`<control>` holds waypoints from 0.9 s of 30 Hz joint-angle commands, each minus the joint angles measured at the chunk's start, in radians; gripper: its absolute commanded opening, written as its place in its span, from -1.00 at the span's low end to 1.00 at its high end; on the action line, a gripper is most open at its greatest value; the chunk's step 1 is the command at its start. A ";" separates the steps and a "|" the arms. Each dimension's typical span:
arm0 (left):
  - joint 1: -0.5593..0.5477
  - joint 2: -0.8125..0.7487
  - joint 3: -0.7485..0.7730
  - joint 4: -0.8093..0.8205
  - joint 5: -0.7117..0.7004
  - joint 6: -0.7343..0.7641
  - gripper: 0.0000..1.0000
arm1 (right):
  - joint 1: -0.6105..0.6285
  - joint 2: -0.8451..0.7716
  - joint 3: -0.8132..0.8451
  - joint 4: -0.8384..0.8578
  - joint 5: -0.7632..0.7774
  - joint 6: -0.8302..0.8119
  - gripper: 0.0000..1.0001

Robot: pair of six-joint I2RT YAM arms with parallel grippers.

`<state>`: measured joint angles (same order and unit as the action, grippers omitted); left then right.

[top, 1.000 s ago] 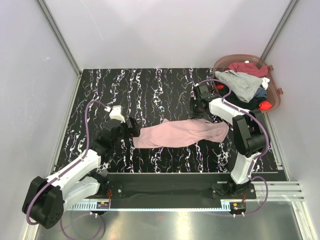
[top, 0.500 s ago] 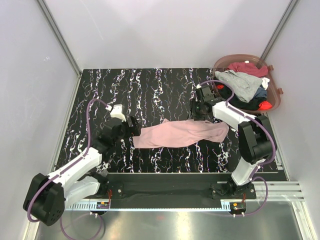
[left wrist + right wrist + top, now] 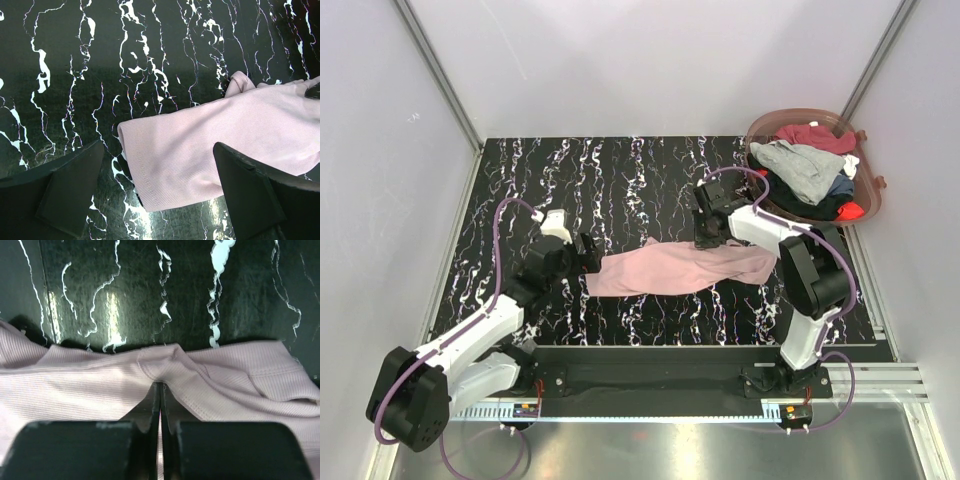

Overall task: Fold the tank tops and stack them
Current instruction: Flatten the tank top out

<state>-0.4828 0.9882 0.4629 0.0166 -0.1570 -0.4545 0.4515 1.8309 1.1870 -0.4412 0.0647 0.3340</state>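
Observation:
A dusty pink tank top [image 3: 670, 268] lies crumpled lengthwise across the middle of the black marbled table. My right gripper [image 3: 706, 237] sits at its far edge, shut on a pinched fold of the pink cloth [image 3: 165, 362]; in the right wrist view the right gripper [image 3: 160, 387] has its jaws pressed together with cloth bunched at the tips. My left gripper [image 3: 588, 255] hovers at the top's left end, open. In the left wrist view the left gripper [image 3: 156, 150] straddles the corner of the pink top [image 3: 215, 145] without touching it. Grey [image 3: 805, 165], maroon [image 3: 815, 135] and black [image 3: 820, 208] tank tops lie heaped in the basket.
The round brownish translucent basket [image 3: 872, 185] stands at the back right corner, with a bit of red cloth [image 3: 851, 211] at its near side. Grey walls close in the table on the left, back and right. The arm bases sit along the near edge.
My right gripper moved down onto the pink top's far edge and closed on a fold of it. The left arm has hardly moved and stays open.

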 commanded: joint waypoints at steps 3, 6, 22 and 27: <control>-0.004 0.023 0.048 0.022 0.017 -0.007 0.98 | 0.006 -0.168 -0.107 0.079 0.047 0.011 -1.00; -0.004 0.064 0.063 0.008 0.020 -0.010 0.98 | 0.006 -0.268 -0.203 0.133 0.057 0.019 -1.00; 0.007 0.343 0.198 -0.072 0.033 -0.026 0.54 | 0.006 -0.130 -0.037 0.064 0.112 0.017 0.16; 0.036 0.438 0.246 -0.112 0.051 -0.024 0.42 | 0.006 -0.091 0.011 0.048 0.116 0.016 0.16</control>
<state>-0.4664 1.3930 0.6590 -0.0814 -0.1383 -0.4732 0.4515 1.7264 1.1431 -0.3794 0.1478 0.3523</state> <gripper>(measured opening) 0.718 0.580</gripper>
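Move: The tank top's far left corner lies about 5 cm ahead of the left hand, 2 cm to its left and 9 cm below; its near left corner is some 4 cm back, 1 cm left. The right hand's shut fingertips are down at the cloth's far edge, with the fold about 2 cm ahead and 1 cm below; the raised nub stands about 11 cm to its left, level with it. Left sinks 6 cm towards the far corner, part-closing; right lifts 3 cm backward off the cloth, opens, returns forward. ##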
